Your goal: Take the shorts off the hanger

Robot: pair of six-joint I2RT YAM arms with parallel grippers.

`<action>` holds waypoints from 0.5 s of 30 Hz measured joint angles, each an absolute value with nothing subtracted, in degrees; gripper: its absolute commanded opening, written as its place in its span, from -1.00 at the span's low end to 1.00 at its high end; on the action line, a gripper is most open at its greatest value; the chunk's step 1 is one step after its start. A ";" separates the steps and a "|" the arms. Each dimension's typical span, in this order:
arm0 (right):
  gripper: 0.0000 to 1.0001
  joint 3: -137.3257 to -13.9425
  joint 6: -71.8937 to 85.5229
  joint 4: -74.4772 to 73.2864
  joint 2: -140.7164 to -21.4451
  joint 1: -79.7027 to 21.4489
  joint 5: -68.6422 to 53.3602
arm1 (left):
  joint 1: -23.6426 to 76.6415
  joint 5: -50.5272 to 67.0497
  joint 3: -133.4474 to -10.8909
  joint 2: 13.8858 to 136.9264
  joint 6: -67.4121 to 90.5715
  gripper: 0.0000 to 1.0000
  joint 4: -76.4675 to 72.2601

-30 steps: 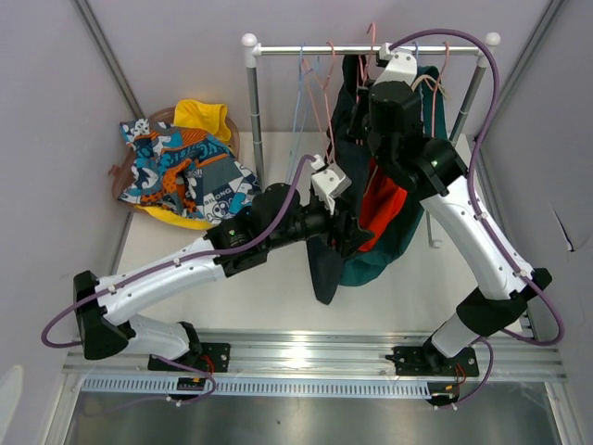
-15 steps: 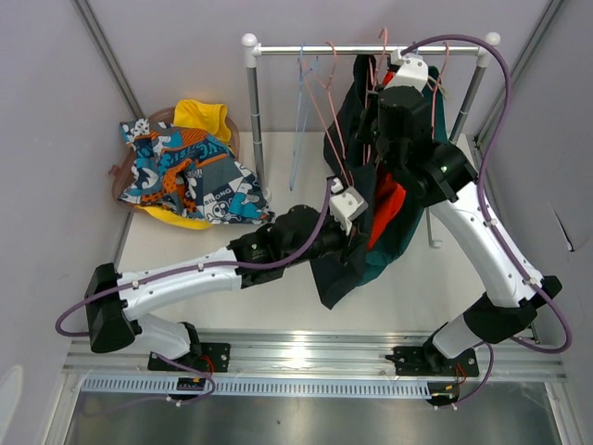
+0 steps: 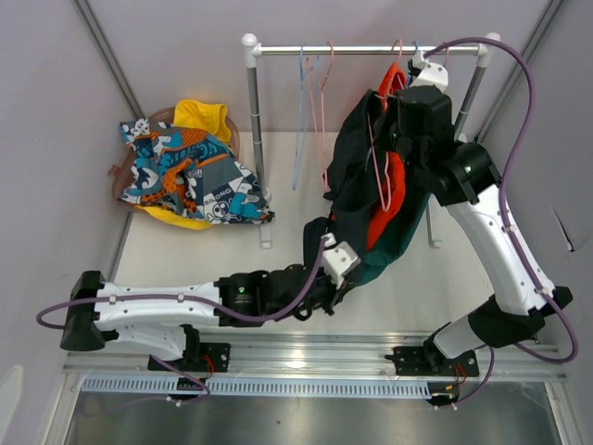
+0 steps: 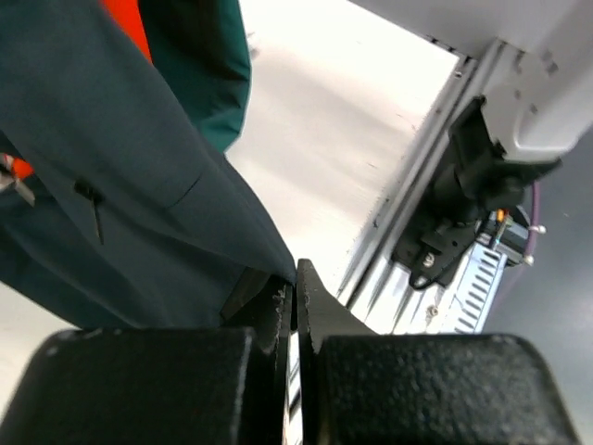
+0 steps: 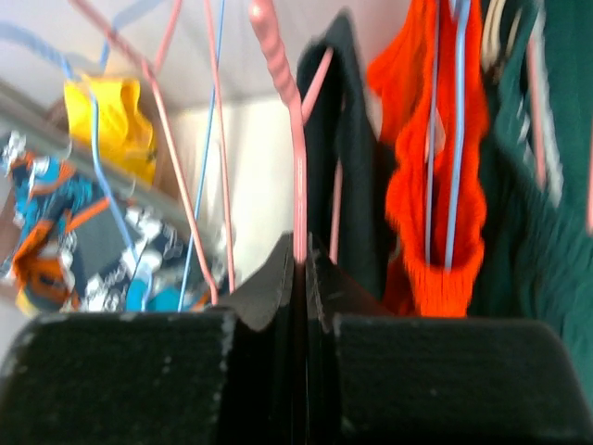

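Note:
The very dark navy shorts (image 3: 357, 158) hang from a pink hanger (image 3: 378, 171) and stretch down towards the near edge. My left gripper (image 3: 341, 283) is shut on their lower hem; the left wrist view shows the dark cloth (image 4: 139, 185) pinched at the fingertips (image 4: 295, 273). My right gripper (image 3: 400, 93), just under the rail (image 3: 371, 49), is shut on the pink hanger's wire (image 5: 298, 213). Orange-red shorts (image 3: 391, 199) (image 5: 431, 185) and teal green shorts (image 3: 394, 248) (image 5: 547, 232) hang beside the dark ones (image 5: 343, 139).
A basket (image 3: 119, 176) at the back left holds yellow shorts (image 3: 204, 116) and blue-orange-white patterned shorts (image 3: 190, 176). Empty blue and pink hangers (image 3: 310, 102) hang left of the clothes. The rack's posts (image 3: 252, 111) stand on the table, and a metal rail (image 3: 315, 348) runs along the near edge.
My left gripper shut on the dark shorts' hem and pulled it down towards the near edge. My right gripper moved right along the rail with the pink hanger.

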State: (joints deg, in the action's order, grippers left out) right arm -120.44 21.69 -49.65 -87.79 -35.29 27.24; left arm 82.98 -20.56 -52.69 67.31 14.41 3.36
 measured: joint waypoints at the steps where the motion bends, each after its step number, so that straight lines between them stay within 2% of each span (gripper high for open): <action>1: -1.00 -118.85 22.50 -49.63 -86.59 -35.88 27.44 | 82.52 -20.75 -55.37 68.82 13.96 -1.00 4.49; 10: -1.00 -111.31 29.82 -53.39 -74.11 -46.46 27.70 | 68.40 -20.16 -88.07 84.36 12.47 -1.00 13.76; 13: -1.00 -110.89 30.63 -53.84 -72.47 -47.57 28.14 | 63.88 -19.75 -94.04 88.16 12.91 -1.00 16.08; 15: -1.00 -111.94 30.41 -53.95 -73.21 -47.48 28.67 | 63.07 -19.68 -93.43 88.49 13.47 -1.00 16.91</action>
State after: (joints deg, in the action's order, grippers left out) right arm -111.94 30.41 -53.95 -73.21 -47.48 28.67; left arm 63.07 -19.68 -93.43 88.49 13.47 16.91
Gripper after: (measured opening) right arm 0.048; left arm 0.011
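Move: Some 22 cm ahead of the left hand, 5 cm to its right and 12 cm higher lies the middle of the pink hanger; the left fingers already pinch the hem of the dark shorts. From the right hand, shut on the hanger's neck, the shorts' middle is about 8 cm back, 7 cm left and 15 cm down. Of that hand, the orange shorts hang 4 cm back, 1 cm left and 14 cm down, the empty hangers 3 cm ahead, 17 cm left and 6 cm down. Swinging forward by about 16 cm and up by 13 cm, the left hand carries its pinched hem towards the pink hanger, turning some 20 degrees counter-clockwise and easing down slightly at the very end. The right hand keeps its grip on the hanger and draws it roughly 10 cm back, away from the rail, yawing a little counter-clockwise. ##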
